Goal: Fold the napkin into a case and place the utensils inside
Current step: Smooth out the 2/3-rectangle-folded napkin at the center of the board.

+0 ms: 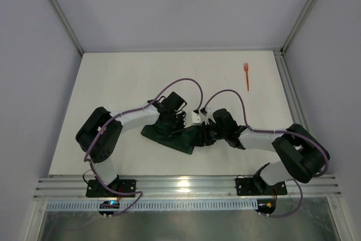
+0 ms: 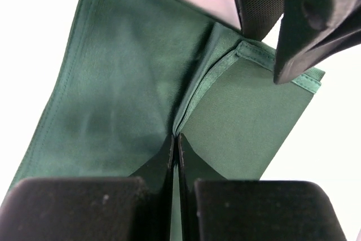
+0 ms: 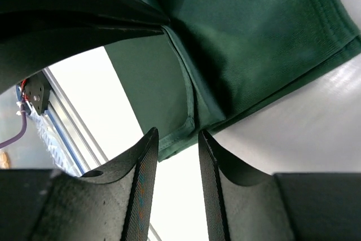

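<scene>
The dark green napkin (image 1: 163, 135) lies folded and bunched in the middle of the white table, between my two grippers. My left gripper (image 1: 181, 123) is shut on a folded edge of the napkin (image 2: 124, 83), and its fingertips (image 2: 176, 138) pinch the crease. My right gripper (image 1: 198, 135) is open. In the right wrist view the napkin's (image 3: 248, 38) hemmed corner sits just beyond the tips of the right gripper (image 3: 177, 134), not between them. One orange fork (image 1: 246, 76) lies far off at the back right. No folded case shows.
The white table (image 1: 124, 77) is walled in by grey panels and metal posts. An aluminium rail (image 1: 186, 184) runs along the near edge by the arm bases. Purple cables loop over both arms. The right gripper's fingers (image 2: 304, 21) hang close above the cloth in the left wrist view.
</scene>
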Robot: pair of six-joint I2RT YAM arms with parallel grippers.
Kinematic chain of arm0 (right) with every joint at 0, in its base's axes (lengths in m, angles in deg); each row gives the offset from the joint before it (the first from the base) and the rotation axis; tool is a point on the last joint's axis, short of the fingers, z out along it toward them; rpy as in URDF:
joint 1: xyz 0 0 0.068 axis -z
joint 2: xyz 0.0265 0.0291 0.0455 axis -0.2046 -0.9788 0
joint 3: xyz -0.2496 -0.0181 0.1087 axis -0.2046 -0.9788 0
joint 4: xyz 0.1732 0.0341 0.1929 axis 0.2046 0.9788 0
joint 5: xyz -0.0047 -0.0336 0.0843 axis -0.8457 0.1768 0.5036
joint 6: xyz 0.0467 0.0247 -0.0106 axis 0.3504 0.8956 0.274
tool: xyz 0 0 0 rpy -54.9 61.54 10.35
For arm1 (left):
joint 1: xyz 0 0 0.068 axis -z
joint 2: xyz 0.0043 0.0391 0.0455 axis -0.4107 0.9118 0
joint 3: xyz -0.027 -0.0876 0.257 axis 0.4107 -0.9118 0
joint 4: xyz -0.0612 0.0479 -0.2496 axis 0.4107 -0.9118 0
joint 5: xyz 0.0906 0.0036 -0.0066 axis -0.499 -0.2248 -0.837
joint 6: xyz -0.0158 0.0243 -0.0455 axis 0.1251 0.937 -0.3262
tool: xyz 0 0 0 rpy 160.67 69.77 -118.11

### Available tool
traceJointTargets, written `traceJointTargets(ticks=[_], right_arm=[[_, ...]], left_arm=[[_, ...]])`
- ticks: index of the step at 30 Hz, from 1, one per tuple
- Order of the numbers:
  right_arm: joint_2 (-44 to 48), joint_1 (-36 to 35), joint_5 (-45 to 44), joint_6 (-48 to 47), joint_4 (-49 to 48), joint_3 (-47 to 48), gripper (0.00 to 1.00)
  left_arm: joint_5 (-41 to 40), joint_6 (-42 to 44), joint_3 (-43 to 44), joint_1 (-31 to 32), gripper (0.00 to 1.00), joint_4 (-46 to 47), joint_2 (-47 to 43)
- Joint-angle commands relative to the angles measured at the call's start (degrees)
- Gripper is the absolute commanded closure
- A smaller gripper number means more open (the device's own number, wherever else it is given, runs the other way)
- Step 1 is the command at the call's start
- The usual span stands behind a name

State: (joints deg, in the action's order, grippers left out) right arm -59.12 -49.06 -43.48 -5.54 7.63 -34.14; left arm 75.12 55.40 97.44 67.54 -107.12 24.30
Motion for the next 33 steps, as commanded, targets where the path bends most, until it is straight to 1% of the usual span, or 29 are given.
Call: traceJointTargets(ticks=[1, 2, 5, 6, 7, 10, 13, 18, 19, 21, 24, 27, 31, 33], right_arm=[[6.7, 2.26, -2.36, -1.99, 1.59, 0.59, 0.61], [8.54, 2.8, -2.8, -2.25, 2.21, 0.85, 0.61], [9.7, 4.03, -4.39, -3.13, 3.61, 2.69, 0.62], [9.09, 4.29, -4.56, -3.39, 4.14, 3.4, 0.63], [8.39, 4.38, -4.83, -3.66, 4.67, 4.19, 0.67], [5.75, 4.91, -5.18, -3.31, 5.2, 7.0, 0.7], [4.08, 5.0, -4.92, -2.34, 5.38, 6.92, 0.7], [4.95, 6.31, -6.94, -1.11, 4.33, 5.07, 0.69], [4.69, 6.58, -7.02, -1.2, 4.06, 5.59, 0.7], [3.9, 7.28, -7.55, -1.72, 3.36, 6.39, 0.77], [0.83, 7.46, -6.94, -2.16, 1.86, 8.58, 0.85], [-3.39, 7.55, -6.15, -2.34, 0.81, 9.99, 0.89], [-9.36, 7.55, -6.15, -1.47, -1.21, 9.56, 0.92], [-10.59, 7.46, -6.15, -0.94, -2.18, 9.29, 0.92]], left_arm=[[-0.62, -1.17, 0.58, 0.31, 0.99, -0.62, -0.49], [-0.19, -1.34, 0.58, 0.31, 0.99, -0.45, -0.49], [0.26, -1.96, 0.76, 0.31, 0.99, -0.1, -0.57], [0.43, -2.22, 0.93, 0.31, 0.99, -0.09, -0.4], [0.61, -2.4, 0.93, 0.31, 0.99, 0.08, -0.31], [0.7, -2.92, 1.37, 0.22, 1.0, 0.08, 0.22], [0.52, -3.54, 1.81, 0.22, 1.0, 0.26, 0.92], [1.75, -4.94, 1.64, -0.04, 1.0, 0.7, 0.74], [1.84, -5.12, 1.55, -0.05, 1.0, 0.7, 0.66], [1.84, -5.38, 1.55, -0.13, 1.0, 0.7, 0.65], [1.66, -5.47, 1.72, -0.13, 1.0, 0.78, 0.83], [2.63, -5.3, 2.08, -0.22, 1.0, 0.0, 1.18], [3.51, -4.16, 3.22, -0.22, 1.0, -2.72, 2.14], [4.3, -3.54, 3.74, -0.13, 1.0, -3.87, 2.32]])
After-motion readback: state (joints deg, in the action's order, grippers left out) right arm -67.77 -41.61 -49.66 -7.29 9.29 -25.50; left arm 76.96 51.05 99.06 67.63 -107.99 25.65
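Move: The far right corner of the folded napkin, where the right fingers will next close, is about 9 cm ahead of the right hand, 2 cm to its right and 2 cm lower. The near right corner sits some 4 cm back and 2 cm left of that hand; the fold edge pinched by the left fingers is roughly 4 cm ahead and 10 cm left of it. From the left hand, the far right corner is around 5 cm ahead and 12 cm to the right. Forward in a low arc goes the right hand, about 8 cm along the napkin's right edge and some 2 cm to the right, rising 4 cm before sinking onto the cloth just short of the far corner, turning about 10 degrees clockwise as its half-open fingers nearly shut on the edge. The left hand keeps its pinch on the fold, tugging 2 cm right and easing halfway back. ##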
